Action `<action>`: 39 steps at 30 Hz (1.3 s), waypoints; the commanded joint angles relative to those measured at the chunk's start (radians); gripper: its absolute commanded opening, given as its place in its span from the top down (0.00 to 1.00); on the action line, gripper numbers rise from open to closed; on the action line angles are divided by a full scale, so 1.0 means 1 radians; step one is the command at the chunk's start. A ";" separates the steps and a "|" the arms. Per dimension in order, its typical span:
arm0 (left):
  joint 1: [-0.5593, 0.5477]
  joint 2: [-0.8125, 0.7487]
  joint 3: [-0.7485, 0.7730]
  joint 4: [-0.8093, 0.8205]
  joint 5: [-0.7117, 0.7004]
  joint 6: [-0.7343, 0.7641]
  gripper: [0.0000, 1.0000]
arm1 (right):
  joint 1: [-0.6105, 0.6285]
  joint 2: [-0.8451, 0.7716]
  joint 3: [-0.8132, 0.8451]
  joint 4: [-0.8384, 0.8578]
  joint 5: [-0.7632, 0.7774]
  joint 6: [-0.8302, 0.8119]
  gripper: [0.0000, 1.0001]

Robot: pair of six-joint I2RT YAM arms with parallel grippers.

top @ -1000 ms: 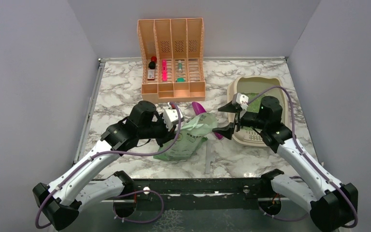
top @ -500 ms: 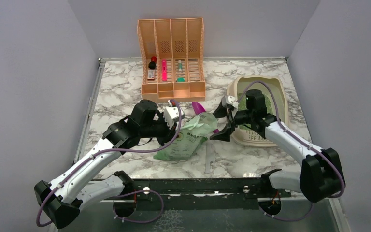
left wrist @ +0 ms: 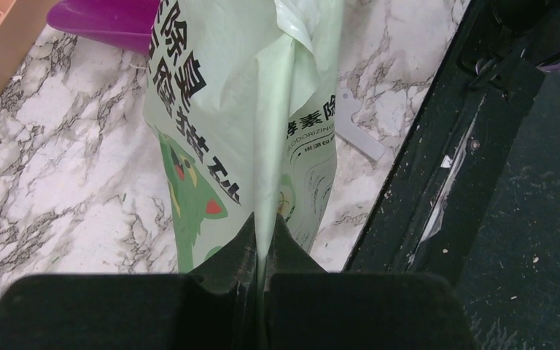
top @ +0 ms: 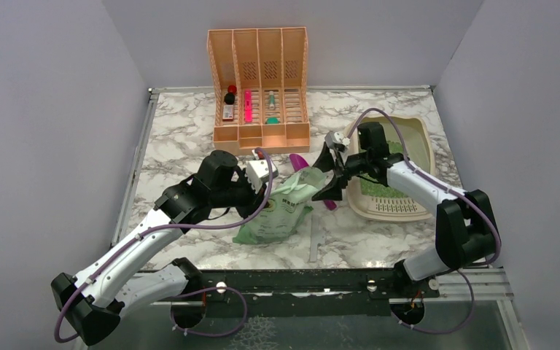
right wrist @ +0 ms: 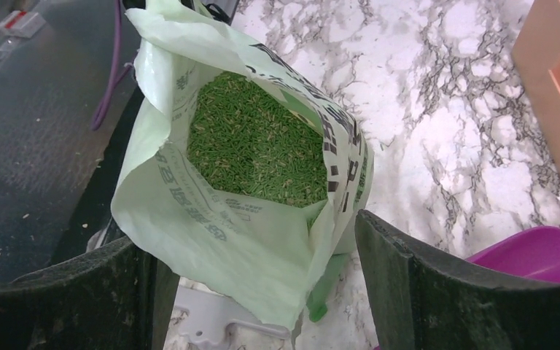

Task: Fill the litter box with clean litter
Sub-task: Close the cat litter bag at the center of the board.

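The beige litter box [top: 429, 146] sits at the right with a layer of green clean litter [top: 378, 191] in it. A pale green printed bag [top: 281, 208] lies mid-table, its mouth facing right. More green granules [right wrist: 255, 146] show inside the bag [right wrist: 211, 219]. My left gripper [top: 261, 181] is shut on a fold of the bag [left wrist: 262, 146], the film pinched between its jaws [left wrist: 262, 244]. My right gripper [top: 327, 175] is at the bag's mouth, left of the litter box. It is open [right wrist: 251, 240], with the bag's loose rim between its fingers, neither visibly touching it.
A peach slatted file organizer [top: 259, 87] with small items stands at the back. A purple scoop [top: 302, 162] lies behind the bag, also seen in the right wrist view [right wrist: 532, 251]. A white strip [top: 313, 237] lies near the dark front edge [top: 299, 281]. Grey walls close both sides.
My right gripper has turned and moved a little left and down at the bag's mouth, and its jaws have narrowed slightly. The left gripper and bag have stayed put.
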 commanded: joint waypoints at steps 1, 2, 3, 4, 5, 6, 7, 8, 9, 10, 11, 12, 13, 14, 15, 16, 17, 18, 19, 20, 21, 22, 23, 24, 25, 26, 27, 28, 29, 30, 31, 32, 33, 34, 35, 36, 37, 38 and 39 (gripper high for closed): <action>-0.006 -0.031 0.053 0.091 0.001 -0.035 1.00 | -0.004 0.029 0.028 -0.060 0.004 0.036 0.14; -0.006 -0.033 0.050 0.091 -0.002 -0.035 1.00 | -0.004 0.028 0.020 -0.039 -0.002 0.057 0.18; -0.006 -0.034 0.047 0.093 -0.007 -0.037 1.00 | -0.003 0.026 0.010 -0.006 -0.025 0.083 0.21; -0.006 -0.035 0.044 0.094 -0.013 -0.038 1.00 | -0.004 0.025 0.001 0.025 -0.061 0.114 0.26; -0.006 -0.035 0.043 0.096 -0.019 -0.039 1.00 | -0.003 0.025 0.001 0.037 -0.089 0.133 0.36; -0.006 -0.033 0.043 0.096 -0.027 -0.042 1.00 | -0.004 0.026 0.008 0.030 -0.105 0.143 0.45; -0.006 -0.032 0.045 0.096 -0.040 -0.047 1.00 | -0.003 0.027 0.018 0.005 -0.107 0.149 0.56; -0.006 -0.031 0.047 0.096 -0.055 -0.052 1.00 | -0.004 0.025 0.028 -0.032 -0.098 0.145 0.65; -0.006 -0.030 0.047 0.096 -0.073 -0.058 0.97 | -0.008 0.021 0.036 -0.066 -0.084 0.143 0.74; -0.005 -0.031 0.045 0.097 -0.096 -0.061 0.92 | -0.015 0.017 0.038 -0.088 -0.079 0.146 0.83; -0.004 -0.031 0.042 0.096 -0.110 -0.060 0.83 | -0.026 0.011 0.035 -0.093 -0.084 0.167 0.89; -0.001 -0.031 0.040 0.094 -0.118 -0.058 0.74 | -0.042 0.005 0.026 -0.088 -0.100 0.198 0.95; 0.008 -0.031 0.036 0.092 -0.116 -0.054 0.63 | -0.059 -0.001 0.018 -0.079 -0.115 0.232 0.99; 0.024 -0.028 0.034 0.088 -0.100 -0.050 0.54 | -0.076 -0.007 0.010 -0.070 -0.122 0.264 0.99; 0.052 -0.022 0.036 0.076 -0.059 -0.042 0.49 | -0.089 -0.014 0.000 -0.048 -0.122 0.304 0.99; 0.086 -0.016 0.038 0.067 -0.004 -0.033 0.46 | -0.097 -0.021 -0.014 -0.022 -0.111 0.350 0.99; 0.133 -0.012 0.038 0.061 0.062 -0.027 0.43 | -0.098 -0.028 -0.021 -0.005 -0.102 0.377 0.99; 0.183 -0.007 0.034 0.060 0.141 -0.023 0.41 | -0.098 -0.031 -0.024 -0.002 -0.101 0.390 0.99; 0.235 -0.002 0.028 0.060 0.214 -0.019 0.39 | -0.098 -0.034 -0.021 -0.004 -0.105 0.402 0.99; 0.289 0.003 0.019 0.059 0.291 -0.015 0.38 | -0.099 -0.034 -0.014 -0.012 -0.102 0.410 0.99; 0.336 0.008 0.009 0.052 0.366 -0.005 0.36 | -0.099 -0.034 -0.008 -0.018 -0.094 0.414 0.99; 0.380 0.016 0.001 0.050 0.428 0.000 0.36 | -0.100 -0.036 -0.004 -0.020 -0.083 0.428 0.99; 0.410 0.025 0.005 0.042 0.479 0.008 0.35 | -0.101 -0.037 -0.001 -0.019 -0.079 0.438 0.99; 0.436 0.033 0.000 0.048 0.538 0.007 0.35 | -0.102 -0.039 0.000 -0.014 -0.075 0.449 0.99; 0.455 0.041 -0.010 0.068 0.609 -0.001 0.34 | -0.104 -0.041 0.003 -0.008 -0.076 0.464 0.99; 0.462 0.052 -0.014 0.077 0.649 -0.008 0.34 | -0.107 -0.041 0.006 -0.007 -0.078 0.476 0.99; 0.466 0.063 -0.020 0.088 0.664 -0.020 0.34 | -0.110 -0.040 0.010 -0.009 -0.079 0.487 0.99; 0.466 0.072 -0.026 0.102 0.678 -0.031 0.34 | -0.113 -0.039 0.013 -0.015 -0.076 0.491 0.99; 0.467 0.080 -0.030 0.111 0.691 -0.038 0.34 | -0.117 -0.038 0.012 -0.016 -0.073 0.497 0.99; 0.467 0.086 -0.036 0.127 0.714 -0.052 0.33 | -0.118 -0.039 0.009 -0.015 -0.065 0.508 0.99; 0.467 0.095 -0.043 0.142 0.737 -0.060 0.33 | -0.120 -0.038 0.003 -0.008 -0.067 0.520 0.99; 0.466 0.099 -0.048 0.156 0.748 -0.070 0.33 | -0.122 -0.036 -0.003 -0.003 -0.083 0.522 0.99; 0.466 0.101 -0.054 0.170 0.755 -0.083 0.33 | -0.122 -0.034 -0.010 0.004 -0.091 0.522 0.99; 0.466 0.104 -0.063 0.188 0.764 -0.094 0.34 | -0.123 -0.037 -0.020 0.019 -0.094 0.556 0.99; 0.466 0.104 -0.075 0.216 0.787 -0.125 0.34 | -0.123 -0.041 -0.031 0.035 -0.093 0.572 0.99; 0.466 0.105 -0.089 0.246 0.822 -0.153 0.34 | -0.123 -0.045 -0.038 0.050 -0.090 0.584 0.99; 0.467 0.108 -0.101 0.271 0.839 -0.171 0.38 | -0.122 -0.048 -0.043 0.059 -0.091 0.589 0.99; 0.466 0.109 -0.111 0.285 0.836 -0.185 0.45 | -0.124 -0.049 -0.044 0.060 -0.097 0.588 0.99; 0.466 0.110 -0.116 0.294 0.826 -0.201 0.53 | -0.123 -0.049 -0.044 0.058 -0.105 0.583 0.99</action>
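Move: The right hand's spread fingers already straddle the right end of the cat litter bag's rim, only about 1 cm to their left. On the table some 16 cm below lies the purple scoop, level with that hand and about 1 cm to its right; the grey tool lies about 20 cm back and 2 cm right. The left hand still pinches the rim's left end, with the bag body about 4 cm back, 2 cm right and 9 cm below. The right fingers shut on the right end of the bag's rim and draw it about 2.5 cm to the right, the hand rolling some 30 degrees, forward side down. The left hand then lets go of its end, goes forward and left about 6 cm, rising slightly, and comes partway back right and back with fingers wide, swinging up towards level. ##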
